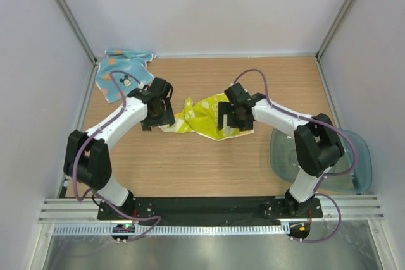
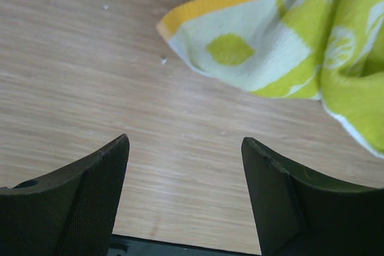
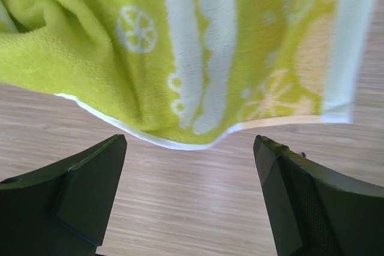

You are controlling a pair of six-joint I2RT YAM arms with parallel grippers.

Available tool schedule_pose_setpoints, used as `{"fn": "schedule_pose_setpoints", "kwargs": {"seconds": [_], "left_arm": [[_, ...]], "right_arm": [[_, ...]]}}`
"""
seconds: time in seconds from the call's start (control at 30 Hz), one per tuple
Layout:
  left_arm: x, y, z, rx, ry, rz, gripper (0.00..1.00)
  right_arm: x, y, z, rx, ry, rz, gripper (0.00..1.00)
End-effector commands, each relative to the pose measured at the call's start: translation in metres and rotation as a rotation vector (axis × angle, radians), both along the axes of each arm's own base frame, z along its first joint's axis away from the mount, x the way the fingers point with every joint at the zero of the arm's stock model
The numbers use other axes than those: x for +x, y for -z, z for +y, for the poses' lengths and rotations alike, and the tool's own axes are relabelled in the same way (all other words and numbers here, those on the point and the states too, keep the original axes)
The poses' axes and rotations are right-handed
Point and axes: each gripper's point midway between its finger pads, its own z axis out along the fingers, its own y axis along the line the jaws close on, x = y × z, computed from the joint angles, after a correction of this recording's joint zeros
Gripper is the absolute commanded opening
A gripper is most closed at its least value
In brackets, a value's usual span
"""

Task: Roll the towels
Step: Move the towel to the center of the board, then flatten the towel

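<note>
The yellow towel [image 1: 201, 117] with green print lies crumpled on the wooden table between my two grippers. My left gripper [image 1: 159, 118] is at its left end, open and empty. In the left wrist view only bare wood lies between the fingers of the left gripper [image 2: 185, 142], and the yellow towel [image 2: 282, 46] lies ahead to the right. My right gripper [image 1: 231, 123] hangs over the towel's right part, open. In the right wrist view the yellow towel [image 3: 180, 46] has its edge just beyond the tips of the right gripper [image 3: 191, 142]. The light blue towel [image 1: 123, 74] lies rumpled at the back left corner.
A clear bluish plastic tub [image 1: 362, 159] sits at the right edge of the table, partly under the right arm. White walls enclose the table on three sides. A black rail carries the arm bases along the near edge.
</note>
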Motion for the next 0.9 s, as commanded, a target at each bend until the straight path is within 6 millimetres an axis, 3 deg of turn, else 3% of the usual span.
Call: {"fn": "schedule_pose_setpoints", "kwargs": {"seconds": [0.0, 0.07, 0.13, 0.23, 0.27, 0.3, 0.37, 0.43, 0.47, 0.5, 0.6, 0.63, 0.73, 0.83, 0.87], "left_arm": [[0.054, -0.026, -0.019, -0.039, -0.036, -0.139, 0.77], [0.071, -0.018, -0.026, -0.027, -0.025, -0.132, 0.77], [0.092, -0.027, -0.037, -0.042, 0.009, -0.164, 0.77], [0.115, -0.008, -0.05, -0.04, 0.053, -0.139, 0.76], [0.127, -0.016, -0.057, -0.053, 0.061, -0.163, 0.73], [0.134, 0.003, -0.061, -0.04, 0.072, -0.126, 0.72], [0.153, 0.0, -0.071, -0.058, 0.086, -0.145, 0.7], [0.162, 0.022, -0.077, -0.048, 0.093, -0.106, 0.7], [0.174, 0.014, -0.083, -0.063, 0.098, -0.132, 0.7], [0.176, 0.031, -0.084, -0.05, 0.102, -0.097, 0.7], [0.193, 0.031, -0.093, -0.082, 0.11, -0.108, 0.68], [0.194, 0.041, -0.095, -0.082, 0.113, -0.09, 0.67], [0.199, 0.051, -0.101, -0.1, 0.113, -0.073, 0.58], [0.199, 0.054, -0.103, -0.105, 0.097, -0.064, 0.36], [0.199, 0.052, -0.102, -0.107, 0.093, -0.071, 0.23]], "right_arm": [[0.027, -0.057, -0.03, -0.098, 0.025, -0.151, 0.96], [0.03, -0.066, -0.043, -0.138, 0.036, -0.167, 0.97], [0.029, -0.071, -0.053, -0.165, 0.037, -0.171, 0.98], [0.026, -0.074, -0.066, -0.19, 0.046, -0.176, 0.99], [0.025, -0.073, -0.07, -0.198, 0.041, -0.173, 0.99], [0.023, -0.07, -0.074, -0.2, 0.045, -0.166, 0.99], [0.02, -0.067, -0.077, -0.199, 0.042, -0.157, 0.98], [0.017, -0.064, -0.079, -0.194, 0.039, -0.15, 0.98], [0.017, -0.063, -0.079, -0.195, 0.034, -0.149, 0.98], [0.015, -0.061, -0.08, -0.2, 0.03, -0.142, 0.97], [0.012, -0.059, -0.082, -0.206, 0.018, -0.135, 0.96], [0.012, -0.059, -0.082, -0.211, 0.018, -0.134, 0.96], [0.013, -0.057, -0.079, -0.201, 0.013, -0.129, 0.95], [0.014, -0.055, -0.078, -0.197, 0.007, -0.123, 0.93], [0.014, -0.053, -0.077, -0.196, 0.005, -0.116, 0.91]]}}
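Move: The green towel's far corner, the peak sticking out on its left half, lies about 19 cm ahead of the left hand, 10 cm to its right and 7 cm below. The towel's orange-edged left end is some 8 cm ahead, 2 cm to the left and 8 cm lower; its bunched middle is about 10 cm ahead and 19 cm right. From the right hand that far corner lies roughly 16 cm ahead and 16 cm left, 3 cm lower. Forward and to the right goes the left hand, about 20 cm out, first level over the towel's left end, then sinking some 7 cm onto the far corner, where its open fingers close to about a third and pinch the tip. The empty, open right hand lifts and draws about 8 cm to the right, then sinks a little and stops, rolled slightly, its left side lower. ##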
